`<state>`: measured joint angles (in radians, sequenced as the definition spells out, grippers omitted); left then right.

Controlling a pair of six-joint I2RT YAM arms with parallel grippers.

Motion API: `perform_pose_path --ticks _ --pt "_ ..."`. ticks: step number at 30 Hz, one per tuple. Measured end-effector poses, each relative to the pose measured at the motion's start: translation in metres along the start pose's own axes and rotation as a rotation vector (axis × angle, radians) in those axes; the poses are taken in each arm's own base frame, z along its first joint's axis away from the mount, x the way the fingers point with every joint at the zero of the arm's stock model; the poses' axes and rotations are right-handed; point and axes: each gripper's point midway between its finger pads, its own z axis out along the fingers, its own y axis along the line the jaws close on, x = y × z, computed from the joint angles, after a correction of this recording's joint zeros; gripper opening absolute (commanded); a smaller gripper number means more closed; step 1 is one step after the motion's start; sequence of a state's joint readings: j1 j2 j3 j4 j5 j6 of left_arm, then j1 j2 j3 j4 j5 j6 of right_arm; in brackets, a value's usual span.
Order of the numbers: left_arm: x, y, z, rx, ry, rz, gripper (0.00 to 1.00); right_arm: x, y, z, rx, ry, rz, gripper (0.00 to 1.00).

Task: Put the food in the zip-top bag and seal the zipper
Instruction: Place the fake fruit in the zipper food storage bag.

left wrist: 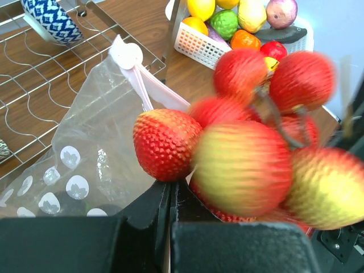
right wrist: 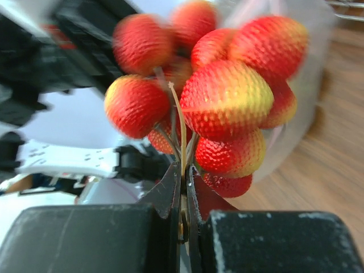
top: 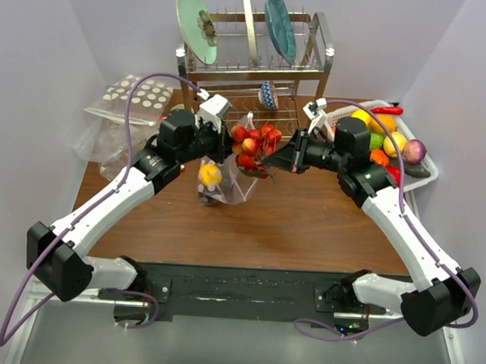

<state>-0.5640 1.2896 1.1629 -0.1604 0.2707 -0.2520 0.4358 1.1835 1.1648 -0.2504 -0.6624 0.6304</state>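
The zip-top bag (top: 231,189) hangs see-through over the table's middle with a yellow lemon (top: 210,175) inside. My left gripper (top: 225,146) is shut on its mouth edge. In the left wrist view the bag (left wrist: 85,142) spreads out ahead of that gripper (left wrist: 172,190), with the pink zipper (left wrist: 156,91) running up to a white slider (left wrist: 126,55). My right gripper (top: 283,160) is shut on the stem of the red berry cluster (top: 255,143). It holds the cluster (right wrist: 227,102) out sideways ahead of the fingertips, right at the bag's mouth. The berries (left wrist: 244,165) cover the middle and right of the left wrist view.
A white basket (top: 417,176) at the right holds more toy fruit, also in the left wrist view (left wrist: 199,48). A dish rack (top: 257,69) with plates and a blue patterned bowl (top: 269,94) stands at the back. A polka-dot bag (top: 137,95) lies back left.
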Motion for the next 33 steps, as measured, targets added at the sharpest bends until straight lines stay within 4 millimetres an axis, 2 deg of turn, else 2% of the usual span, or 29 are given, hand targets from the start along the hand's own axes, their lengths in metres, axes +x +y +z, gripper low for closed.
perform_pose_path --ticks 7,14,22,28,33 --pt "-0.001 0.001 -0.004 -0.014 -0.002 0.0 0.0 0.023 -0.038 0.01 0.158 0.064 0.007 0.0" --pt "0.001 0.003 -0.008 -0.031 0.009 -0.002 0.0 0.045 -0.056 0.012 0.273 0.151 -0.011 0.0" --pt "-0.002 0.009 -0.01 -0.068 0.007 0.005 0.0 0.044 -0.052 0.005 0.359 0.198 -0.074 0.0" --pt "-0.003 0.006 -0.011 -0.056 0.007 0.004 0.0 0.046 -0.052 0.002 0.388 0.22 -0.086 0.0" --pt "0.001 0.002 -0.005 -0.023 0.028 -0.001 0.0 0.055 -0.022 0.025 0.327 0.289 -0.151 0.0"
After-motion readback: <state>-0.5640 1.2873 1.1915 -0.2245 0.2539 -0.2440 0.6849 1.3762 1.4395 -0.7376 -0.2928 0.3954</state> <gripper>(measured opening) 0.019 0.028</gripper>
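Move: Within the right hand's reach, the mouth of the zipper bag is about 6 cm to its left, 3 cm ahead and 9 cm below. The lemon in the bag lies some 16 cm left, 5 ahead and 23 down; the dish rack's lower shelf is roughly 22 cm ahead, 5 left and 14 down. From the left hand, already pinching the rim, the bag mouth is about 6 cm right, level fore and aft, 5 cm lower; the red fruit hangs 8 cm right, level fore and aft, 1 cm lower. Sinking about 7 cm, the right hand lowers the still-held red fruit into the zipper bag's mouth, its fingers tipping some 25 degrees further down. It hovers at that height, then pushes left nearly 4 cm, easing back slightly towards the base, stems still gripped. The left hand keeps pinching the rim and sways only about a centimetre left and partly back. ##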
